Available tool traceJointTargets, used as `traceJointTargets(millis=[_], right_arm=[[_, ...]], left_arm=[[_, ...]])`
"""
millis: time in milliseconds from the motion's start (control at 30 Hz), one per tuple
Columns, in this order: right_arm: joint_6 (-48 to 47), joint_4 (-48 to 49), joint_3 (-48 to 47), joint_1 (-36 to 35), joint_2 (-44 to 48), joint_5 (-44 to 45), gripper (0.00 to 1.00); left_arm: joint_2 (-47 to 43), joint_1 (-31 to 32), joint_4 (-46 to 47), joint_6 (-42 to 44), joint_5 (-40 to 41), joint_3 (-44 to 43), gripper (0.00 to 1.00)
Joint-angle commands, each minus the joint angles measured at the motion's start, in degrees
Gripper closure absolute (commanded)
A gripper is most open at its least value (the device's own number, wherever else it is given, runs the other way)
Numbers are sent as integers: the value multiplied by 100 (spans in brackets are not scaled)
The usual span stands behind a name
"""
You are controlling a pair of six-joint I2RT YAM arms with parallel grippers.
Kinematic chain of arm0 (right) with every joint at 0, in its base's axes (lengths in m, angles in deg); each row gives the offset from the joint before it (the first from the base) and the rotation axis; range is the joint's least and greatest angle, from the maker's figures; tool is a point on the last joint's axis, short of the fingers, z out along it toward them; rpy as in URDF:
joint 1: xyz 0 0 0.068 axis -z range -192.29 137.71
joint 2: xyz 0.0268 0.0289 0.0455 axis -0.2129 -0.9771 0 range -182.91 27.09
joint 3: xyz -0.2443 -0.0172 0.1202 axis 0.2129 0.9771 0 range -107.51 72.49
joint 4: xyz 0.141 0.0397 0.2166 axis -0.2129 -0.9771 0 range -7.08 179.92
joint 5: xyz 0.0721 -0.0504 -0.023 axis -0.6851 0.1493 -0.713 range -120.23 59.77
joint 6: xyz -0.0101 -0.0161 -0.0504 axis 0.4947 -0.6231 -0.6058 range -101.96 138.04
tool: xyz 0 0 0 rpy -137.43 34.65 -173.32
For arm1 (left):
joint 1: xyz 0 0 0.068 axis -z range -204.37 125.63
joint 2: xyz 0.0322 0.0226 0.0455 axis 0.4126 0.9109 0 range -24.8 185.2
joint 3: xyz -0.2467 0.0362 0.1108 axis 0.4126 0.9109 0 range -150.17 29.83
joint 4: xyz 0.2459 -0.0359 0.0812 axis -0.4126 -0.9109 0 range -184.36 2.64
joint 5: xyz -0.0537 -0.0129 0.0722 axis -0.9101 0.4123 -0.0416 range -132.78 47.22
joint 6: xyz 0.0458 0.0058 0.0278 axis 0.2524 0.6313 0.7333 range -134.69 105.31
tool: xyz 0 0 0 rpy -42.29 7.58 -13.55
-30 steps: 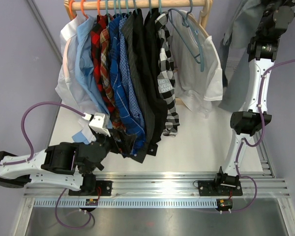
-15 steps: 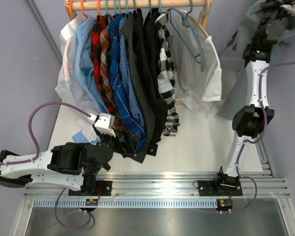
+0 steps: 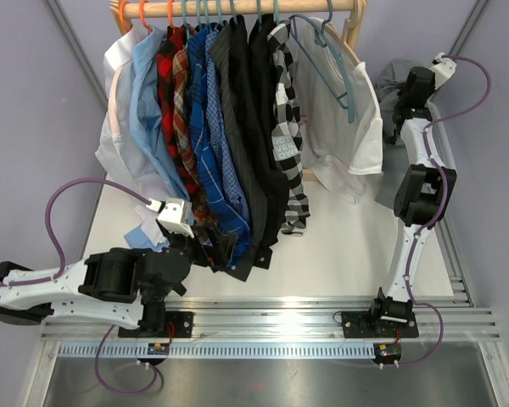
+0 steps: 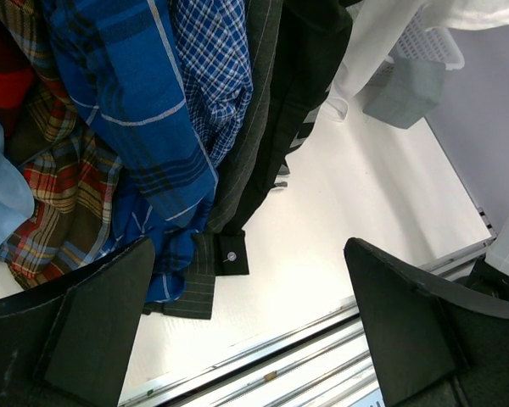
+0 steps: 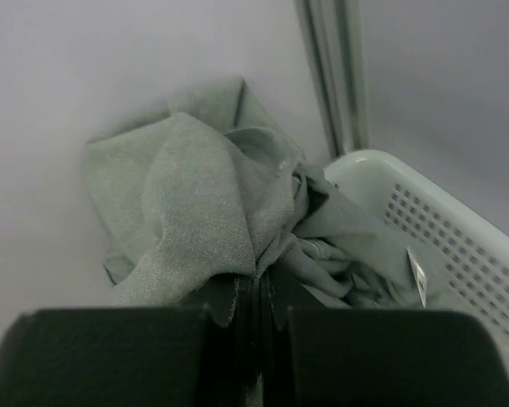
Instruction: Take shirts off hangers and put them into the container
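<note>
A row of shirts (image 3: 220, 127) hangs from the hangers (image 3: 332, 75) on a wooden rod, with a white shirt (image 3: 343, 127) at the right end. At the far right, my right gripper (image 5: 259, 315) is shut on a plain grey shirt (image 5: 195, 195). That shirt lies bunched over the rim of the white lattice container (image 5: 433, 229). In the top view the right gripper (image 3: 417, 83) is at the grey shirt (image 3: 392, 80). My left gripper (image 4: 250, 318) stands open and holds nothing, just below the hems of the blue check shirt (image 4: 144, 127) and dark grey shirt (image 4: 237, 178).
The wooden rod (image 3: 263, 7) runs across the back. Purple walls close in on both sides. An aluminium rail (image 3: 263, 318) runs along the table's near edge. A grey shirt sleeve (image 4: 405, 89) hangs by the container's corner (image 4: 428, 42).
My right arm has swung down from high at the far right, carrying the grey shirt down onto the container. The left arm has barely shifted.
</note>
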Motion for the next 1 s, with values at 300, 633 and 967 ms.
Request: traceJointTargets(millis=[300, 633, 967], right_arm=[[1266, -4558, -1263, -14, -468, 681, 70], [1452, -3597, 528, -5, 1151, 459, 19], [829, -1151, 2094, -14, 3907, -59, 1]], left_arm=[[-3, -23, 564, -15, -135, 207, 1], [-126, -23, 538, -191, -188, 356, 1], [-187, -14, 476, -252, -65, 365, 1]])
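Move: The right hand, still shut on the grey shirt, is over the far part of the container, whose middle lies about 7 cm back from it, level sideways and roughly 20 cm below. The hanging white shirt is some 29 cm to its left and 20 cm back, at about its height; the empty hanger is about 32 cm left, 23 cm back and 25 cm higher. From the idle left hand the container is around 46 cm ahead, 55 cm right and 25 cm below. The right hand first draws level back a few centimetres with the grey shirt, then dips about 16 cm down towards the container while still backing, tipping its fingers some 35 degrees downward and opening them wide to let go of the cloth. From the bottom it turns sharply upward, climbing clear of the shirt by over 20 cm with fingers open and the wrist tipping back up, to finish roughly 14 cm nearer the base and a little higher than it began. ##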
